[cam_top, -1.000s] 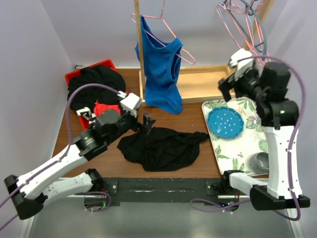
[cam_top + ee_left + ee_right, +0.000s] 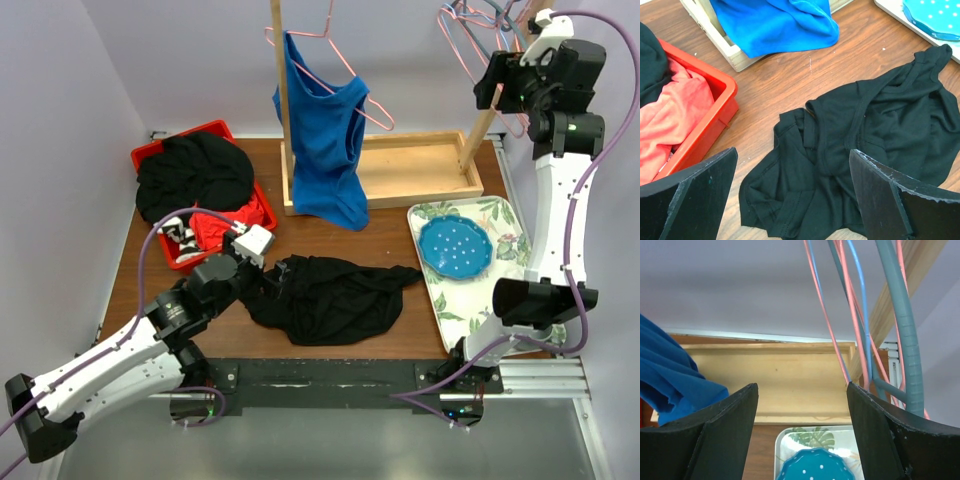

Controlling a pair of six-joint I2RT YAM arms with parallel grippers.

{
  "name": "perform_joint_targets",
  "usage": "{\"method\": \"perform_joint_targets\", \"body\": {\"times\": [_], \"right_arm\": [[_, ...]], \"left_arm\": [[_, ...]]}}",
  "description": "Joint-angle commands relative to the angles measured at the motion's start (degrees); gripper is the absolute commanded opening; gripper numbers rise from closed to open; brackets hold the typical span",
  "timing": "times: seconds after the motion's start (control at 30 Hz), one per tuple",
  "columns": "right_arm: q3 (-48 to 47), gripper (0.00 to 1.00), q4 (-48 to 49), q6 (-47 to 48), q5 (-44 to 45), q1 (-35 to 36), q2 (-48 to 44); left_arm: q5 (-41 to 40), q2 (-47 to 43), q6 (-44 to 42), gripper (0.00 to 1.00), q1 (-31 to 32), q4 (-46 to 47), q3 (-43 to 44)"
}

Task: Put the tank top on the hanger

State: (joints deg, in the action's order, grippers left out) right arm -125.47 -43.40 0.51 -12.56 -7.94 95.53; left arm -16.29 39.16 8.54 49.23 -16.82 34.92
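Observation:
The black tank top point(image 2: 335, 300) lies crumpled on the table near the front edge; in the left wrist view the tank top point(image 2: 860, 140) fills the middle. My left gripper point(image 2: 270, 282) hangs low over its left edge, open, its two fingers point(image 2: 690, 200) straddling the cloth without touching it. My right gripper point(image 2: 492, 85) is raised high at the back right, open and empty, beside a bunch of wire hangers. The pink hanger point(image 2: 462, 40) hangs there; its pink wire point(image 2: 829, 325) runs down just past my right fingertip point(image 2: 860, 400).
A red bin point(image 2: 215, 130) at the left holds a black garment heap point(image 2: 190, 170) and red cloth. A blue top point(image 2: 325, 140) hangs on a pink hanger beside a wooden post point(image 2: 282, 100) above a wooden tray point(image 2: 410, 170). Teal hangers point(image 2: 900, 325) hang among the pink. A floral tray point(image 2: 505, 215) carries a blue plate point(image 2: 455, 247).
My right arm has swung up and back from over the floral tray to the hangers, its jaws narrowing a little. My left arm has dropped and drawn nearer, to the tank top's left edge.

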Motion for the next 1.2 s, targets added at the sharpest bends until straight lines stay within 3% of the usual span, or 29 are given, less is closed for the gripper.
{"method": "perform_joint_targets", "body": {"times": [0.0,0.7,0.87,1.17], "right_arm": [[-1.71,0.75,1.91,-0.78,4.73,-0.23,0.36],[-1.27,0.75,2.7,1.6,7.99,-0.67,4.76],[-0.74,0.64,2.62,1.51,6.84,-0.58,4.67],[-0.74,0.53,2.7,1.6,6.76,-0.67,5.19]], "left_arm": [[-0.14,-0.31,0.34,1.0,-0.37,3.2,0.24],[0.56,0.04,0.25,1.0,-0.54,3.37,0.24],[1.0,0.22,0.25,1.0,-0.8,3.63,0.24],[1.35,0.48,0.25,1.0,-0.89,3.72,0.24]]}}
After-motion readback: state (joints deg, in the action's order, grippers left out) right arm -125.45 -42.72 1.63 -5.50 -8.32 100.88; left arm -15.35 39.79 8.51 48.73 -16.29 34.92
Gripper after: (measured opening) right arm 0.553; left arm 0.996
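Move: The near lower end of the leftmost pink hangers lies about 5 cm ahead of the right hand, 4 cm to its right and 3 cm lower. From the hand, a light-blue hanger sits 6 cm ahead and 6 cm right, the thick green hanger 6 cm ahead and 9 cm right, and the wooden post some 13 cm ahead and 6 cm right. For the idle left hand, those pink hangers are about 57 cm right, 29 cm ahead and 22 cm higher. The right hand brings its open fingers around the lower part of the leftmost pink hangers, first swinging right, then easing forward and down, about 6 cm in all. The wrist turns slightly clockwise and tips down about 5 degrees. Once there it holds still and the fingers begin to close partway, the right finger ending close against the pink tubing; a firm grip isn't yet seen. ##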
